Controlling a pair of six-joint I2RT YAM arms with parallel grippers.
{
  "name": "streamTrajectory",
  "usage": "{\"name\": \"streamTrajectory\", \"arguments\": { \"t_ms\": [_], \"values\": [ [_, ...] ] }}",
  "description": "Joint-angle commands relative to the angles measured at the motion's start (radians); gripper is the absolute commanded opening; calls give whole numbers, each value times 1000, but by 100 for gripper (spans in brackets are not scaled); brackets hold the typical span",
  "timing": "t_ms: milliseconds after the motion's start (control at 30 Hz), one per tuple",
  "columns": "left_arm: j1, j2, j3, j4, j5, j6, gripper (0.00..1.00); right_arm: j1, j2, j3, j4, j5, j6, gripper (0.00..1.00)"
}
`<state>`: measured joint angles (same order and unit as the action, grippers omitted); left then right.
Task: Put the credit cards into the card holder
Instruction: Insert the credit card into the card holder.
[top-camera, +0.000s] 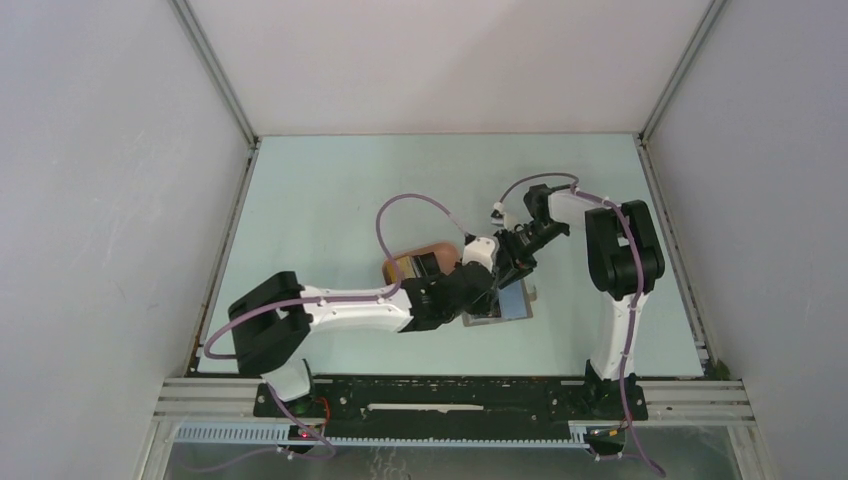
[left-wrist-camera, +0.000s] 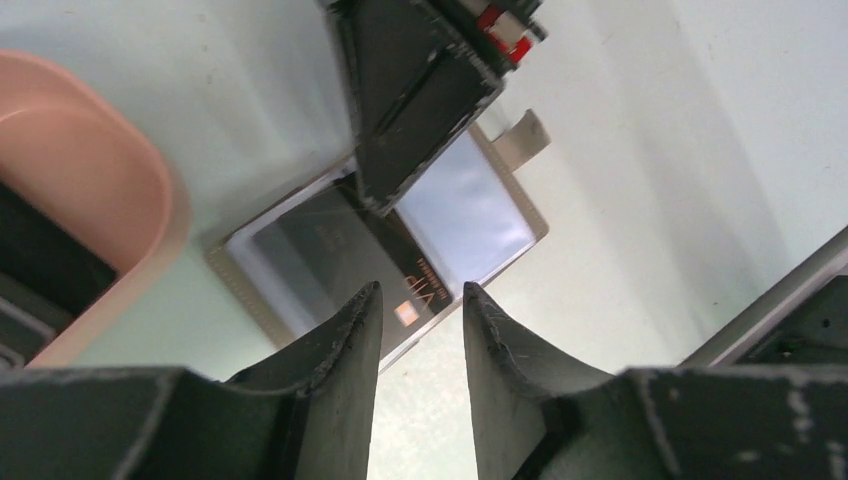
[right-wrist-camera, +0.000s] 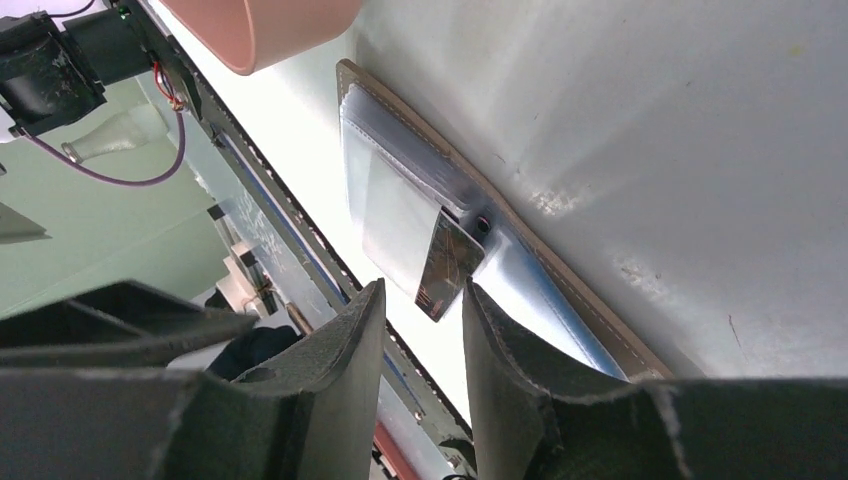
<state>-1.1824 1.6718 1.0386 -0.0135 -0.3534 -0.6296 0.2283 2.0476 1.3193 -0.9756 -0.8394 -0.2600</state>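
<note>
The card holder (top-camera: 512, 304) lies open and flat on the table, with one dark grey half and one blue-grey half (left-wrist-camera: 480, 200) and a small tab (left-wrist-camera: 525, 135). A dark credit card (left-wrist-camera: 420, 282) with a small orange chip sits partly tucked into its clear pocket, and one end lies just inside the edge (right-wrist-camera: 448, 262). My left gripper (left-wrist-camera: 420, 300) hovers just over that end, open with nothing between its fingers. My right gripper (right-wrist-camera: 420, 295) is right at the same card end from the other side, also open and empty. One of its fingers (left-wrist-camera: 420, 90) reaches over the holder.
A peach-orange oval tray (top-camera: 405, 262) stands just left of the holder, with something dark inside it (left-wrist-camera: 40, 265). Both arms crowd together over the holder. The metal rail (top-camera: 450, 390) runs along the table's near edge, and walls close in the other sides.
</note>
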Motion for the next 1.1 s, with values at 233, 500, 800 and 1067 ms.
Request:
{"name": "streamTrajectory", "arguments": {
  "t_ms": [233,500,800,1067],
  "values": [
    [39,-119,-180,87,-103,25,31,-2,-94,-8,38,99,-7,37],
    [64,-43,-177,43,-100,-10,18,36,-114,-45,60,215,3,9],
    [72,43,-152,22,-42,-29,14,54,-61,-52,52,209,13,4],
    [72,98,-130,20,12,-42,13,86,-47,-52,69,209,30,4]
  ]
}}
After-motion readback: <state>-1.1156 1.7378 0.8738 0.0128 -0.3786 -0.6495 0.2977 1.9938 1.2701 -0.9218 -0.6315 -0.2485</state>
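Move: The card holder lies open about 9 cm below the left hand. Its left edge is 6 cm to the left and 1 cm ahead; the credit card, partly in the left pocket, is 1 cm left and 1 cm ahead. The pink bin stands some 18 cm left and 10 cm ahead. From the right hand the card's middle is about 2 cm left, 2 cm back and 3 cm below, and the clear right pocket 5 cm right, 3 cm back. Leftward about 6 cm above the card holder, then down some 8 cm, the left hand brings its nearly closing fingertips onto the holder's left edge. The right hand shuts its fingers fully, edging right and slightly forward, then sinks about 2 cm while drawing back, tilting some 15 degrees, its tips coming to the card's exposed right edge. ##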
